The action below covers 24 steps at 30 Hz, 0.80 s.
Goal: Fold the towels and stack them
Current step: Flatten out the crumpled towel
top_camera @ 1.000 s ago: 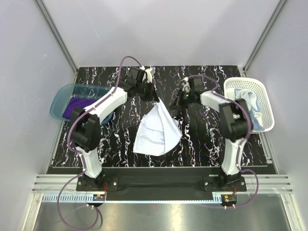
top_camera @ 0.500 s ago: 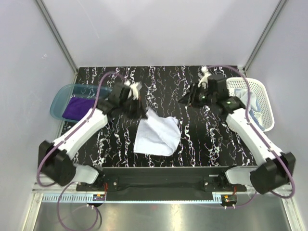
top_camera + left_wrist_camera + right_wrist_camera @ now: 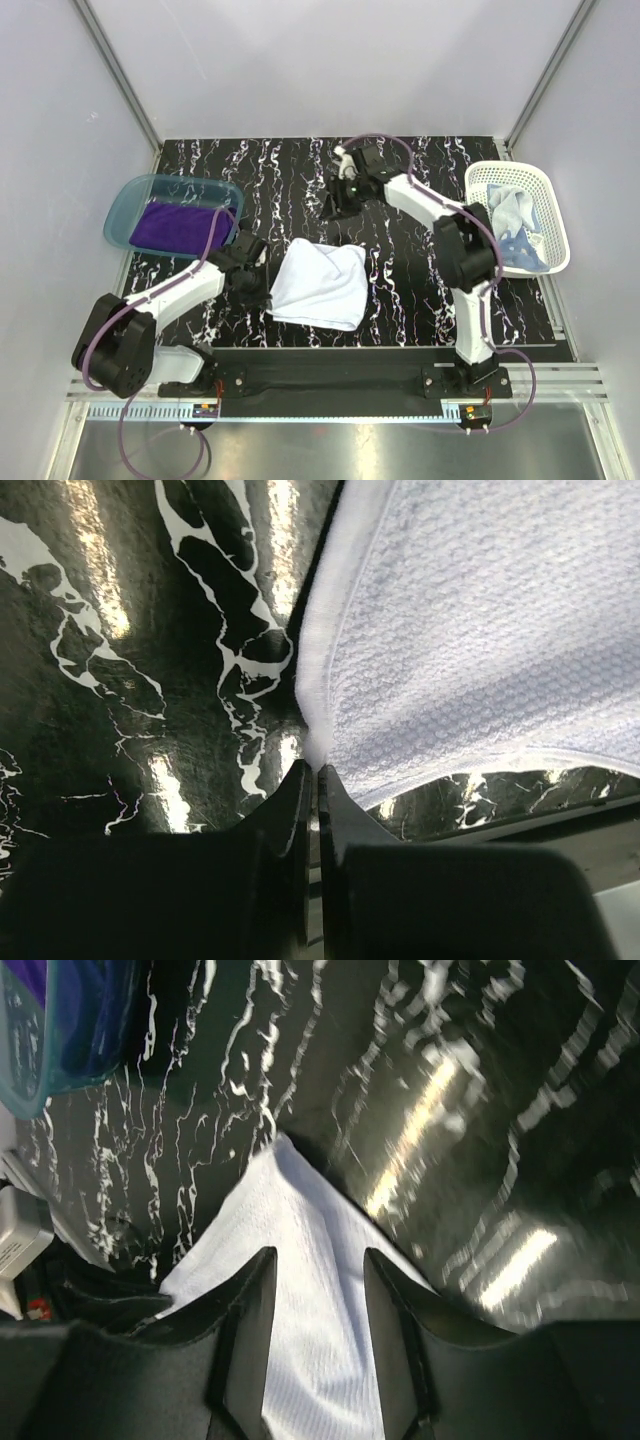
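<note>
A white towel (image 3: 320, 285) lies folded on the black marbled table, and its waffle weave fills the left wrist view (image 3: 480, 650). My left gripper (image 3: 264, 292) is low at the towel's left edge, shut on its corner (image 3: 312, 770). My right gripper (image 3: 332, 206) hangs behind the towel, apart from it. Its jaws (image 3: 318, 1265) are open with nothing between them, and the white towel (image 3: 290, 1210) shows beyond them. A purple towel (image 3: 172, 226) lies in the teal tray (image 3: 130, 195). A light blue towel (image 3: 512, 222) sits crumpled in the white basket (image 3: 555, 215).
The teal tray stands at the table's left edge, and its corner (image 3: 30, 1050) shows in the right wrist view. The white basket stands at the right edge. Grey walls close in the back and sides. A metal rail (image 3: 330, 385) runs along the front by the arm bases.
My right gripper opened, let the white towel go and swung left at the back. My left gripper pulled its corner down and toward the front, and the towel came to rest folded over.
</note>
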Each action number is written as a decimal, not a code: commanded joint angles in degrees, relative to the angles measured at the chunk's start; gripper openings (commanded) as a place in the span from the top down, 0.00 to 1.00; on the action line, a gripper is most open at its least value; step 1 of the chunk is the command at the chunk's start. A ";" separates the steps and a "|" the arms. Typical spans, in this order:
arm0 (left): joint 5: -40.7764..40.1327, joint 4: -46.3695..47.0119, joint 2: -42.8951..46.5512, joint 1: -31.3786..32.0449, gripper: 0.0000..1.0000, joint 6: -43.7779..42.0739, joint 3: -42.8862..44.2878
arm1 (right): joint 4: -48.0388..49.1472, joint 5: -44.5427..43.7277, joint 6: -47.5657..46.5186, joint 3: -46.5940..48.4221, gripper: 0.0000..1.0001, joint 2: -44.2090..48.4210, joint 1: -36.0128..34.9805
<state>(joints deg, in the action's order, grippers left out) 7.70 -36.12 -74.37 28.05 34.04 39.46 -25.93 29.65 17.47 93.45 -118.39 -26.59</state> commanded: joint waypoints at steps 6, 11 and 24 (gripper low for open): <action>-2.17 5.97 0.19 -1.07 1.00 1.99 -1.14 | -4.83 7.08 -11.41 16.40 0.53 -14.31 -5.31; -1.55 6.94 -0.78 -1.33 1.00 1.20 -1.41 | -2.11 8.76 -12.64 18.87 0.51 -18.01 -7.16; -1.20 7.29 -2.54 -1.51 1.00 0.24 0.88 | 1.06 6.74 -12.38 16.77 0.77 -17.68 -7.25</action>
<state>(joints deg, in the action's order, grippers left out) 7.05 -31.27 -76.97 26.79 34.72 38.74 -27.64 37.01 5.63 110.24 -138.45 -33.54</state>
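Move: The white towel's far-left corner lies about 9 cm to the right hand's left, 1 cm nearer the base and some 8 cm below it. From that hand the towel's far-right corner is about 3 cm back and 7 cm to the right, and the near-left corner, already pinched by the left hand, some 22 cm back and 17 cm left. From the left hand the far-left corner is about 21 cm ahead and 8 cm right. The right fingers come down astride the white towel's far-left corner and close from about half open to pinch it, after the hand swings roughly 8 cm left and sinks about 7 cm, turning some 20 degrees counter-clockwise. The left hand keeps its pinch on the near-left corner, easing only a centimetre or two forward and slightly down. ##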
